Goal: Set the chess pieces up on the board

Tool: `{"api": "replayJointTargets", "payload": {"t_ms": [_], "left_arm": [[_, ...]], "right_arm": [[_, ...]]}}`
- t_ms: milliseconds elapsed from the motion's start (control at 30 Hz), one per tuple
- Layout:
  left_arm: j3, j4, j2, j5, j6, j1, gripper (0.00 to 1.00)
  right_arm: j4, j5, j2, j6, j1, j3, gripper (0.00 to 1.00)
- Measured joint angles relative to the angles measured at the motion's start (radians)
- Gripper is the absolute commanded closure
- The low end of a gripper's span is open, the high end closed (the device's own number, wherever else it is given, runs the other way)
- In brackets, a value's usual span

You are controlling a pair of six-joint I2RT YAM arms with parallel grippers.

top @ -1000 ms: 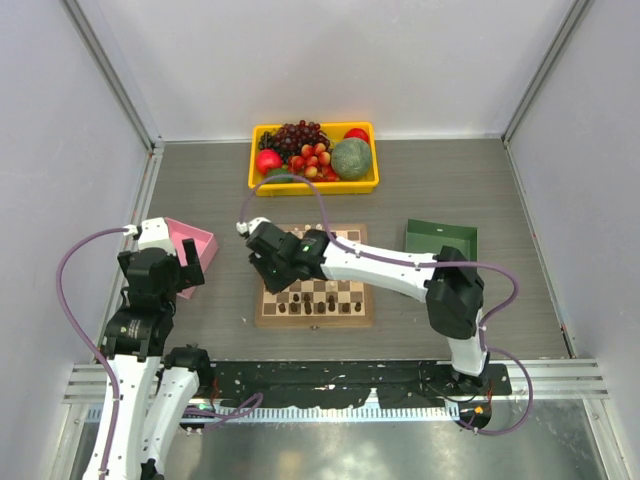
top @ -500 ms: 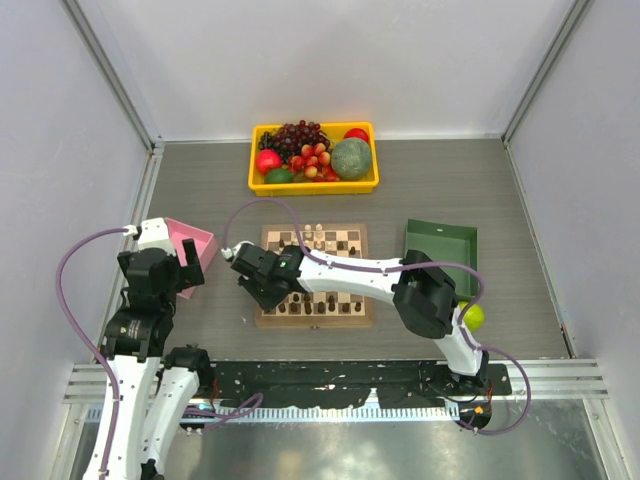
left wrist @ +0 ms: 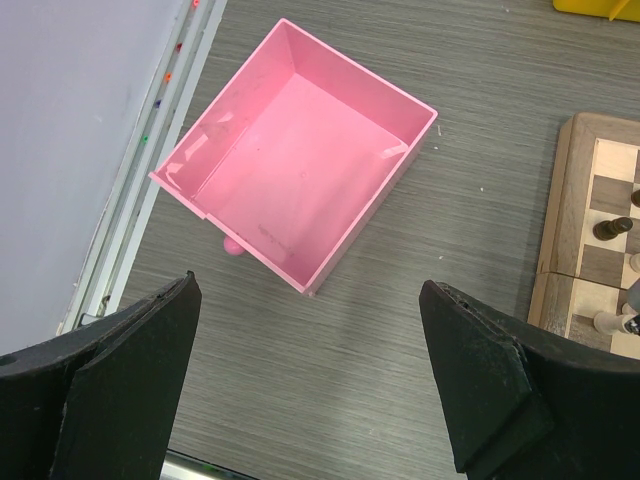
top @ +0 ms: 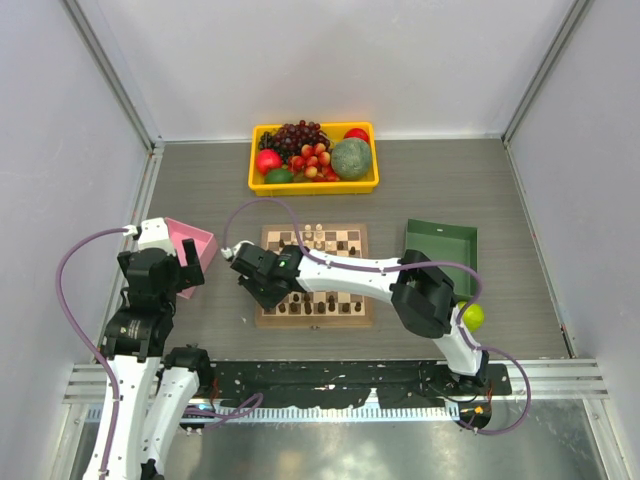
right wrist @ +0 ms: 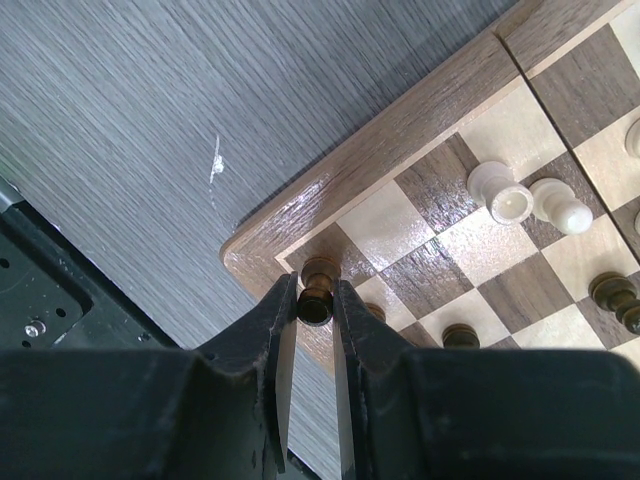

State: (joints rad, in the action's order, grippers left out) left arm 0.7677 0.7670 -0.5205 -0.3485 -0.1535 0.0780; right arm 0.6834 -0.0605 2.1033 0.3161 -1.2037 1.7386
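Note:
The board (top: 312,321) lies mid-table, with dark brown chess pieces (top: 320,307) along its near rows and cream ones (top: 320,235) at the far side. My right gripper (right wrist: 315,300) is shut on the head of a dark brown piece (right wrist: 318,290). That piece stands upright, its foot at the dark corner square by the board's border (right wrist: 400,130). In the top view this gripper (top: 256,290) hangs over the near-left corner. Two cream pieces (right wrist: 500,192) stand a few squares away. My left gripper (left wrist: 308,290) is open above bare table, just short of the pink tray (left wrist: 355,75).
A yellow bin (top: 313,187) of fruit stands at the back. A green tray (top: 441,245) sits right of the board, with a green fruit (top: 472,316) by the right arm's elbow. The pink tray (top: 205,240) lies left of the board, near the left wall.
My right gripper has moved from the board's left middle to its near-left corner, then held still. The arm's elbow swung left, uncovering the green fruit. The left arm has not moved.

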Motion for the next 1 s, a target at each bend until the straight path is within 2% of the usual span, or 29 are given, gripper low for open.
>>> {"api": "replayJointTargets", "payload": {"t_ms": [267, 400, 467, 700, 833, 1000], "left_arm": [[0.000, 0.000, 0.000, 0.000, 0.000, 0.000, 0.01], [0.000, 0.000, 0.000, 0.000, 0.000, 0.000, 0.01], [0.000, 0.000, 0.000, 0.000, 0.000, 0.000, 0.01], [0.000, 0.000, 0.000, 0.000, 0.000, 0.000, 0.01], [0.000, 0.000, 0.000, 0.000, 0.000, 0.000, 0.01], [0.000, 0.000, 0.000, 0.000, 0.000, 0.000, 0.01]], "right_arm": [[0.000, -0.001, 0.013, 0.000, 0.000, 0.004, 0.72], [0.002, 0.000, 0.015, 0.000, 0.000, 0.004, 0.66], [0.002, 0.000, 0.016, 0.000, 0.000, 0.004, 0.61], [0.029, -0.007, 0.012, -0.010, 0.000, 0.024, 0.55], [0.045, -0.024, -0.033, -0.019, 0.009, 0.024, 0.54], [0.031, -0.066, -0.170, -0.026, 0.050, -0.003, 0.53]]}}
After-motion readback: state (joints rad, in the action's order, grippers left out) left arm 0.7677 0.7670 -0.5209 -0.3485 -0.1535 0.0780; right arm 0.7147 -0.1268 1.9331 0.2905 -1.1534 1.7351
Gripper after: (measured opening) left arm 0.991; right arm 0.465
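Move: I hold a black piece by its upper part right over the board's near left corner square, which lies about 3 cm below my right hand. The next black piece stands about 3 cm to the right, level with it; another is some 6 cm right and 3 cm ahead. Two white pieces stand 7 cm ahead and 1 cm right, and 9 cm ahead and 3 cm right. From my left hand the corner square is about 22 cm right, 3 cm back and 15 cm down. With my right hand I ease down about half a centimetre while the fingers part, letting go of the black piece on the corner square. Then, opening a bit further, I lift clear with gathering speed, some 8 cm up from the low point, drifting 3 cm forward and 2 cm right over the board, tilting slightly. ##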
